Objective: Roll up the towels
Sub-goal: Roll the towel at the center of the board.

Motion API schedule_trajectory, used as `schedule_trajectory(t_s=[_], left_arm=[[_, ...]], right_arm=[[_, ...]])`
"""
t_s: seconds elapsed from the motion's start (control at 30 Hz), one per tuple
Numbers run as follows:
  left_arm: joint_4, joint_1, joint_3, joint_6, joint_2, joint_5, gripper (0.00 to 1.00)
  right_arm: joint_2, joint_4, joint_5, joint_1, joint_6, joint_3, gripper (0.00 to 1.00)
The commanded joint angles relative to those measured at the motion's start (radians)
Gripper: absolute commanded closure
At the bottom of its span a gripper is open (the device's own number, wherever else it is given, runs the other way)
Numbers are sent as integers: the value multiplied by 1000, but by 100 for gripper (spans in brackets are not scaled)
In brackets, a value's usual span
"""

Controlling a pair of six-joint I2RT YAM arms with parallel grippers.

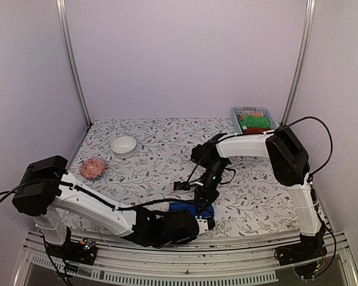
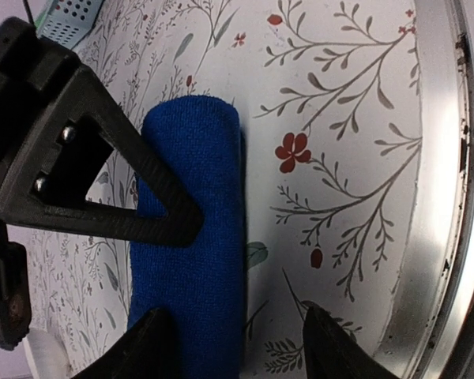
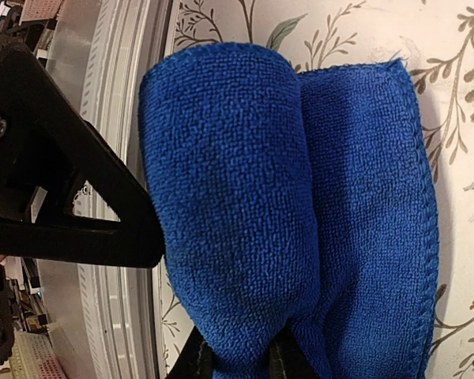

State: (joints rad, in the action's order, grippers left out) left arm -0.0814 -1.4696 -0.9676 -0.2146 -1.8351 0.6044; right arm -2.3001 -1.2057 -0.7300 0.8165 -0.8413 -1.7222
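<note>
The royal blue towel (image 1: 188,208) lies near the table's front edge, partly rolled: a thick roll (image 3: 229,197) with a flat tail (image 3: 371,221) beside it. My right gripper (image 3: 241,365) (image 1: 201,201) is shut on the near end of the roll, which bulges out between its fingers. My left gripper (image 2: 241,347) (image 1: 207,225) is open. One fingertip (image 2: 154,347) is over the roll (image 2: 191,237), the other (image 2: 332,347) over bare table beside it. A dark red towel (image 1: 258,129) lies in the basket at the back right.
A grey basket (image 1: 250,110) at the back right also holds a green cloth (image 1: 250,122) and an orange one (image 1: 249,114). A white bowl (image 1: 123,145) and a pink patterned dish (image 1: 92,168) stand on the left. The table's metal rim (image 2: 450,197) runs close to the roll.
</note>
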Motion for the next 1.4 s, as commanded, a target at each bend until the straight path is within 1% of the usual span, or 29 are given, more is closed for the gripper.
schedule_trajectory(t_s=[0.0, 0.13, 0.27, 0.37, 0.5, 0.57, 0.67, 0.73, 0.8, 0.9, 1.0, 1.03, 1.1, 1.17, 1.23, 1.27, 1.37], left_arm=[[59, 35, -6, -71, -4, 76, 38], [69, 72, -2, -73, -19, 69, 39], [56, 105, 2, -53, -39, 24, 43], [51, 117, 9, -41, -48, -9, 49], [48, 125, 16, -32, -51, -34, 63], [39, 132, 18, -20, -55, -56, 69], [29, 139, 25, -2, -58, -79, 79], [18, 148, 31, 15, -53, -107, 83], [5, 157, 34, 37, -46, -140, 85], [-14, 179, 33, 76, -27, -214, 87], [-34, 218, 27, 126, -9, -326, 87], [-44, 236, 20, 144, -5, -371, 87], [-63, 281, 10, 173, -8, -465, 87], [-78, 325, -7, 207, -25, -556, 88], [-104, 368, -34, 229, -53, -680, 88], [-111, 385, -46, 239, -67, -720, 88], [-122, 438, -76, 287, -109, -825, 89]], right_arm=[[-121, 32, 149, 29, 10, 75, 87], [-128, 32, 146, 30, 8, 76, 86], [-125, 32, 143, 28, 5, 76, 86], [-119, 31, 139, 25, 2, 76, 86], [-100, 20, 118, 19, -3, 79, 85], [-70, 11, 100, 12, -9, 86, 82], [33, 8, 102, -17, -12, 93, 68], [94, -6, 106, -51, 7, 88, 57], [167, -28, 97, -92, 8, 89, 51], [280, -48, 72, -160, 3, 110, 49], [407, -29, 40, -221, -1, 175, 49], [449, -9, 37, -236, 0, 201, 49], [543, 89, 47, -259, 16, 278, 49], [676, 268, 138, -263, 73, 403, 49], [799, 422, 184, -262, 83, 543, 48], [844, 487, 209, -258, 76, 593, 47], [921, 577, 277, -229, 62, 665, 46]])
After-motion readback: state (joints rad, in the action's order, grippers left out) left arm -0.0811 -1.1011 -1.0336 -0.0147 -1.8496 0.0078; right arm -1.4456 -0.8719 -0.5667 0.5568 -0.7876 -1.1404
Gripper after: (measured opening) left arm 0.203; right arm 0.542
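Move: The rolled blue towel's middle lies about 4 cm ahead of the left gripper, some 4 cm to its right and 2 cm below; the table's near edge runs about 5 cm straight behind that gripper. The right gripper still pinches the roll, whose middle is about 4 cm to its left, 1 cm ahead and 1 cm below. Bring the left gripper forward about 3 cm over the left part of the roll and close its fingers on the towel while the right one holds still. Then open the right gripper and lift it clear, some 13 cm up and 11 cm to the right. Carry the left grip another 3 cm forward, tipping its fingers about 30 degrees further down. ##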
